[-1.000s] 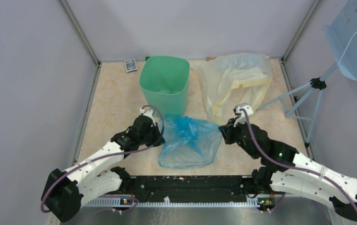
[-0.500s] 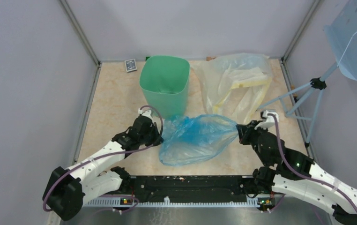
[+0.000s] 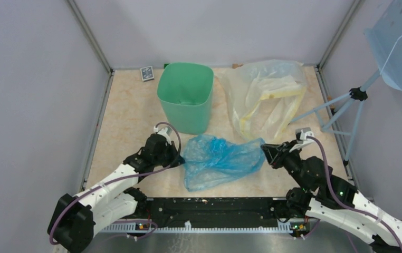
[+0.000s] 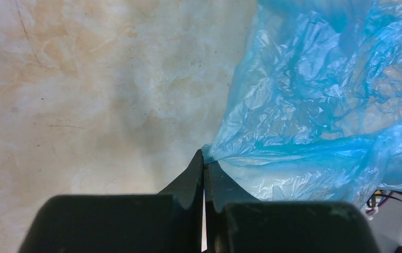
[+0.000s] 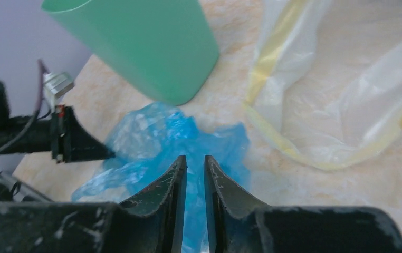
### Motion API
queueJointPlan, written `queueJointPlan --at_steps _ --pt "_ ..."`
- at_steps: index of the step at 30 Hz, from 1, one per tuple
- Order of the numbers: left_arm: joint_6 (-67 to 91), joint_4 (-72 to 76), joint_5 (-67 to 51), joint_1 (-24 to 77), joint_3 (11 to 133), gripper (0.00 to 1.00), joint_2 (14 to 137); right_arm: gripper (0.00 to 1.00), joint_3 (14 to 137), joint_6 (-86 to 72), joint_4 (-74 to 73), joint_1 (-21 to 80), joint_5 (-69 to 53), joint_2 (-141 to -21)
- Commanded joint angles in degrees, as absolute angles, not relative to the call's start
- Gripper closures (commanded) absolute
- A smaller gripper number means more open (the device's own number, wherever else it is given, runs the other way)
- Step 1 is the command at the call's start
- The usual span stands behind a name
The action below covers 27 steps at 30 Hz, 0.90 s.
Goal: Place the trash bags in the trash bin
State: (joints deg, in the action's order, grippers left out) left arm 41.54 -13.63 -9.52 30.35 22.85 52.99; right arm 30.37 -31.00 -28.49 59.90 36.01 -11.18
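The trash bag [image 3: 220, 161], thin, crinkled blue plastic, lies slack on the table in front of the mint-green trash bin [image 3: 185, 97], which stands upright and open. My left gripper [image 3: 180, 158] is shut on the bag's left edge; in the left wrist view the film [image 4: 320, 95] runs right out from the pinched tips of that gripper [image 4: 204, 158]. My right gripper [image 3: 265, 149] is at the bag's right end with its jaws a little apart. In the right wrist view this gripper [image 5: 195, 161] shows the blue bag [image 5: 151, 134] lying beyond the gap and the bin [image 5: 141, 42] further back.
A larger clear bag with yellow bands [image 3: 265, 95] lies right of the bin, close to my right arm. A small card box [image 3: 146, 73] sits at the back left. A light-blue tripod [image 3: 346, 105] with a perforated panel [image 3: 399, 42] stands at the right wall.
My right gripper first pulled the bag's right end out to the right, stretching it. Its jaws have now parted and the bag has slumped back. The left gripper kept its hold.
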Motion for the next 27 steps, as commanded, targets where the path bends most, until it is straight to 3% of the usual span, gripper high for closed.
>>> queueJointPlan --at_steps 1,4,8,9,12,13,15,24,27 --pt "38.3 -12.8 -11.1 30.1 24.1 1.0 53.6 0.8 30.5 -22.3 -17.1 60.2 16.8 -15.5" --pt "37.5 -14.4 -10.3 30.1 24.8 1.0 52.9 0.69 33.0 -21.5 -16.4 60.2 11.1 -22.4" --pt "36.3 -16.9 -9.0 30.1 26.0 0.98 51.6 0.63 38.2 -22.6 -20.6 60.2 16.0 -31.1" --pt "36.2 -17.9 -8.3 30.1 26.5 0.9 51.4 0.6 39.6 -22.5 -21.4 60.2 16.6 -33.4" --pt "35.9 -20.6 -8.6 30.1 28.6 0.39 50.9 0.54 44.2 -23.5 -25.5 60.2 19.6 -41.8" --pt "35.9 -21.7 -9.5 30.1 29.9 0.29 50.8 0.51 45.9 -24.2 -27.3 60.1 20.8 -44.8" --pt "35.8 -23.7 -10.9 30.1 31.9 0.2 50.1 0.47 48.7 -25.2 -29.8 59.4 21.3 -50.9" --pt "34.9 -25.5 -15.0 30.1 35.4 0.13 47.3 0.46 45.8 -26.8 -20.6 47.9 3.6 -64.4" --pt "34.0 -22.6 -22.1 30.1 35.0 0.13 48.9 0.47 45.2 -25.4 -18.9 46.2 0.9 -66.9"
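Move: The blue trash bag, spread low between the grippers, has its middle about 17 cm left, 5 cm ahead and 20 cm below the right hand; from the left hand, which still pinches its left corner, that middle is some 13 cm right, 3 cm ahead and 3 cm below. The trash bin stands about 20 cm ahead of the left hand, 1 cm left and 7 cm higher. The white bag lies some 28 cm ahead of the right hand, 3 cm right and 16 cm lower. The blue bag's left corner is let go as the left fingers spread wide and that hand lifts about 7 cm clear. The right hand, its fingers already parting, swings some 11 cm left, drawing slightly back first, then reaches forward and drops about 10 cm towards the bag's middle, tipping its fingers down and opening them further. ##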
